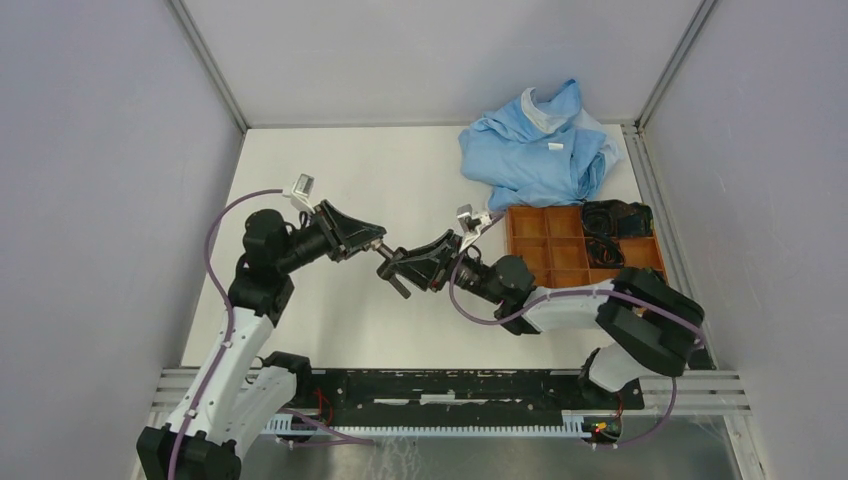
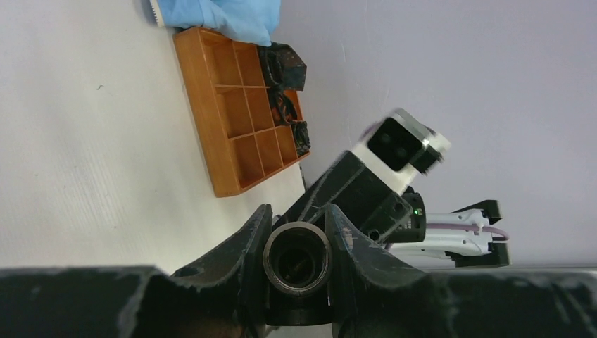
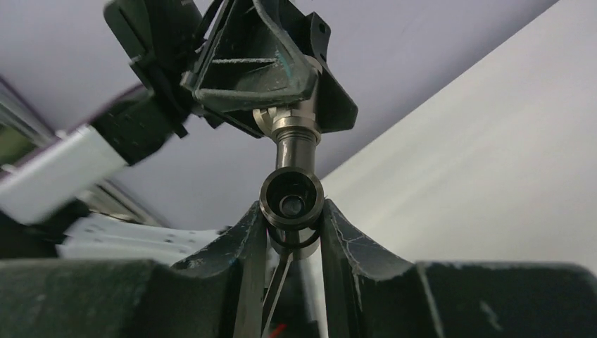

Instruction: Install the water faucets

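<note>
Both grippers meet above the middle of the table. My left gripper (image 1: 374, 243) (image 2: 296, 224) is shut on the stubby faucet piece (image 2: 297, 259), whose open round end faces the left wrist camera. My right gripper (image 1: 408, 268) (image 3: 291, 211) is shut on the T-shaped fitting (image 1: 394, 277) (image 3: 291, 198), its ring end between the jaws. In the right wrist view the T-fitting's stem (image 3: 291, 149) runs up into the stubby piece (image 3: 294, 121) held by the left fingers (image 3: 243, 70). The two pieces touch end to end. How deep they engage is hidden.
An orange compartment tray (image 1: 556, 252) (image 2: 227, 120) lies right of centre, with black items (image 1: 615, 218) in its far right cells. A crumpled blue cloth (image 1: 535, 145) lies behind it. Grey walls close in the sides and back. A rail (image 1: 450, 385) runs along the near edge.
</note>
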`<state>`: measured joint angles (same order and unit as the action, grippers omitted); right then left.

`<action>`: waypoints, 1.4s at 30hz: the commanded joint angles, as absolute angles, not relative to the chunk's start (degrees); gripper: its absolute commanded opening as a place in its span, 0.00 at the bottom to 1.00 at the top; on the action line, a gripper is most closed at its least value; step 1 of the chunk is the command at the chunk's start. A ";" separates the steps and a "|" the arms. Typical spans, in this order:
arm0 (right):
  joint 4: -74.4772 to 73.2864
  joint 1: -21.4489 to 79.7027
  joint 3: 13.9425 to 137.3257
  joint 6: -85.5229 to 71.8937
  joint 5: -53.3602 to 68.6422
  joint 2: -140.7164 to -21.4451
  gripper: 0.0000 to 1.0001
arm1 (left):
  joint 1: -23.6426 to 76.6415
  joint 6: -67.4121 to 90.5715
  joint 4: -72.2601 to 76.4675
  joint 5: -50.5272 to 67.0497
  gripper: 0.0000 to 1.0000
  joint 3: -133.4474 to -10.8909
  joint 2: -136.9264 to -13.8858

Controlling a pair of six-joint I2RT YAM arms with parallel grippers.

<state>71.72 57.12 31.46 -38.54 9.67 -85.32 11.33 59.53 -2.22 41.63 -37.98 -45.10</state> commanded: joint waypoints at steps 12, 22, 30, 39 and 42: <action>105.21 50.55 28.60 -76.79 14.49 -93.04 0.97 | 12.07 56.81 -7.18 44.30 0.02 -39.21 -44.13; 41.71 52.36 25.95 -19.54 4.54 -61.07 0.98 | 8.48 54.86 -15.77 48.33 0.02 -41.33 -48.85; 23.91 72.30 33.02 29.58 -21.13 -60.12 0.96 | 6.14 49.28 -20.76 49.71 0.02 -48.04 -55.01; 53.10 80.51 24.40 66.72 -28.55 -71.12 0.98 | 4.07 39.03 -27.15 58.63 0.02 -54.46 -69.16; 62.75 81.26 25.11 77.15 -30.27 -78.20 0.98 | 4.09 39.26 -27.24 59.43 0.02 -54.58 -69.76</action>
<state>45.36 80.27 24.77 56.05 -26.02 -71.88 4.29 42.26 -26.52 53.12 -51.66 -70.37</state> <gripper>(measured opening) 0.978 0.376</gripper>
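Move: Between the right fingers, practically at their hand point, sits the faucet, with its lever hanging out on the near side. The pipe fitting that it is joined to is in the left fingers, roughly 3 cm ahead of the right hand, 5 cm to its left and about 3 cm above. From the left hand the faucet lies some 3 cm back, 5 cm right and 3 cm below. Rolling the faucet a last 35 degrees or so clockwise, seen from behind the hand along its fingers, the right hand opens wide, lets go and backs off right by about 8 cm. Rising, then sinking to about 6 cm below its start, it winds its wrist back the other way, well past where it began. The left keeps its grip, lowers the joined parts about 7 cm, eases forward and tips down. ##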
